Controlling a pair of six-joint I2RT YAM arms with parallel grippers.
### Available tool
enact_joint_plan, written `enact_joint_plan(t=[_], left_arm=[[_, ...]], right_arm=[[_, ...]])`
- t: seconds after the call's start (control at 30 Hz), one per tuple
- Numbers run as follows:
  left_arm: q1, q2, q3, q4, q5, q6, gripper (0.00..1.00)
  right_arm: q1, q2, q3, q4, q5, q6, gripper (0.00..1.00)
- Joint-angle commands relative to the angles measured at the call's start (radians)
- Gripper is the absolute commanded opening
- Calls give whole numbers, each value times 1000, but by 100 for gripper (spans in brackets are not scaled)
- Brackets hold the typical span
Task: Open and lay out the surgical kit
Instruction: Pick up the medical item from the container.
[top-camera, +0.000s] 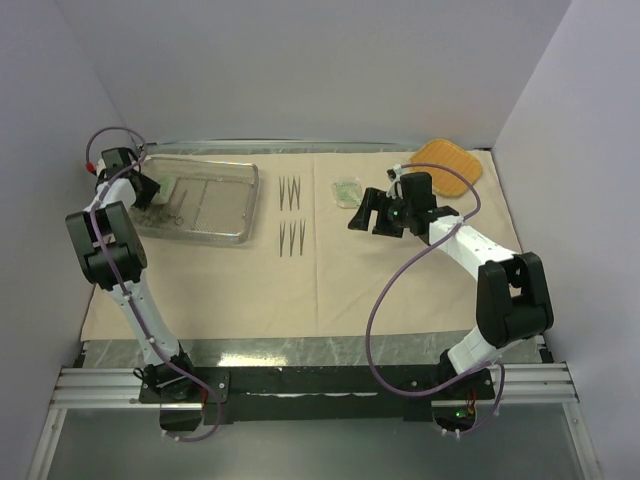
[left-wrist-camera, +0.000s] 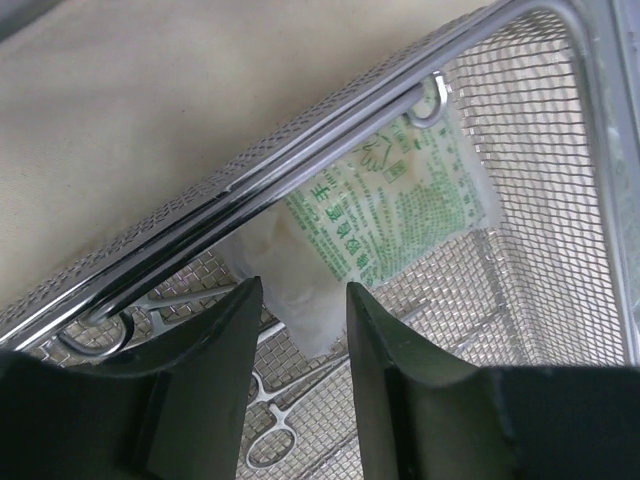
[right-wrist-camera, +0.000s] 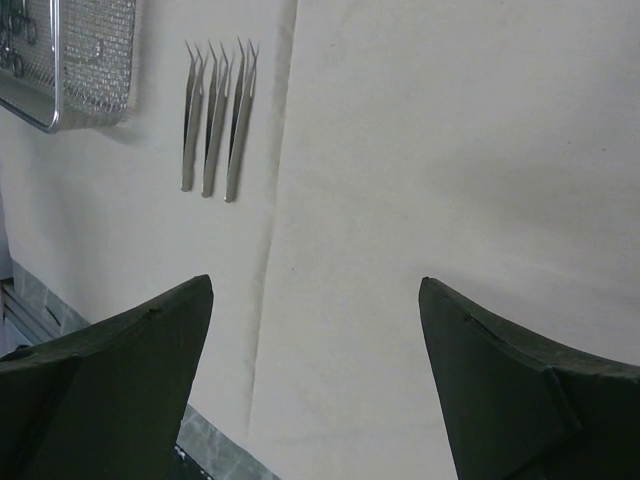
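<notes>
The beige wrapping cloth (top-camera: 400, 285) lies spread flat. On its far left stands the steel mesh tray (top-camera: 250, 200). My left gripper (top-camera: 148, 188) reaches into its left end. In the left wrist view the left gripper (left-wrist-camera: 303, 290) stands part-open, its fingertips either side of the white end of a green-white packet (left-wrist-camera: 400, 210) that leans on the tray wall (left-wrist-camera: 300, 150). Ring-handled forceps (left-wrist-camera: 265, 420) lie on the mesh below. Two sets of tweezers (top-camera: 290, 192) (top-camera: 292, 238) and another packet (top-camera: 348, 191) lie on the cloth. My right gripper (top-camera: 372, 215) (right-wrist-camera: 315, 285) hovers wide open and empty.
An orange woven pad (top-camera: 448, 165) sits at the far right corner of the cloth, just behind the right arm. The right wrist view shows three tweezers (right-wrist-camera: 215, 115) side by side and a corner of the tray (right-wrist-camera: 90, 60). Grey walls close in on three sides.
</notes>
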Motion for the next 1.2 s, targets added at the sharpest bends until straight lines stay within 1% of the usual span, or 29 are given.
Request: enact_joint_plan(t=[0.0, 0.03, 0.1, 0.13, 0.2, 0.23, 0.3, 0.33, 0.4, 0.5, 0.63, 0.67, 0.73, 0.77, 0.83, 0.87, 0.93, 0.97, 1.03, 1.07, 1.13, 1.17], left_arm=[[-3, 29, 49, 16, 21, -27, 42], [-2, 32, 51, 19, 22, -26, 37], [-3, 38, 57, 23, 24, -20, 32], [-3, 41, 60, 22, 22, -16, 28], [-3, 53, 75, 11, 24, -10, 24], [-3, 56, 81, 8, 24, -7, 19], [-3, 62, 86, 6, 27, 0, 15], [-3, 59, 86, 6, 28, 3, 8], [-2, 52, 85, 2, 28, 17, 1], [-6, 6, 75, 2, 28, 68, 1], [-26, -98, 71, -12, 2, 166, 1], [-41, -117, 66, -11, 1, 213, 1], [-60, -166, 66, -18, -10, 262, 1], [-81, -181, 68, -21, -11, 316, 1], [-118, -226, 71, -29, -12, 368, 1], [-130, -241, 68, -29, -5, 425, 1], [-175, -290, 62, -32, 1, 479, 1], [-192, -307, 57, -35, 7, 534, 1], [-242, -362, 37, -32, 28, 585, 1], [-259, -381, 29, -32, 47, 635, 1], [-308, -430, 14, -41, 93, 687, 1], [-324, -441, 17, -64, 152, 739, 1]], right_arm=[[3, -20, 9, -1, 13, -22, 92], [3, -19, 8, -1, 13, -23, 92], [3, -20, 5, -1, 13, -25, 92], [3, -20, 5, -2, 14, -25, 92], [3, -22, 3, -1, 16, -26, 92], [3, -22, 3, -1, 14, -25, 92], [4, -23, 2, -1, 14, -25, 92], [4, -25, 2, -1, 14, -25, 92], [3, -26, 2, -1, 14, -22, 92], [4, -37, 3, -4, 21, -22, 92], [3, -52, 13, -13, 30, -28, 92], [3, -57, 20, -16, 30, -29, 92], [3, -60, 26, -19, 27, -28, 92], [4, -60, 35, -21, 22, -29, 92], [3, -63, 51, -31, 14, -31, 92], [4, -63, 71, -42, 11, -36, 92], [4, -62, 106, -97, 16, -65, 92], [3, -65, 138, -114, 17, -78, 92], [3, -77, 163, -146, 17, -109, 92], [4, -79, 186, -156, 10, -118, 92], [3, -86, 206, -166, -12, -138, 92], [3, -88, 224, -165, -36, -141, 91]])
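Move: The medical item, a green-and-white pack, lies flat with its near corner between the left hand's parted fingertips, its middle some 4 cm ahead and 2 cm below. The container's left rim runs about 6 cm to the hand's left, at its height; the scissors lie roughly 5 cm to its right, 2 cm back and 4 cm below. From the idle right hand the pack is about 18 cm ahead, 57 cm left and 8 cm below. The left hand sinks 1–2 cm to the container's floor and shuts its half-open fingers on the near corner of the pack, pausing there briefly, then lifts the pack nearly 20 cm straight up at first and, gathering speed, swings it about 13 cm right, wrist turning some 35 degrees clockwise and fingertips tipping upward. Late on, the empty right hand rises about 4–5 cm, fingers still wide open. ##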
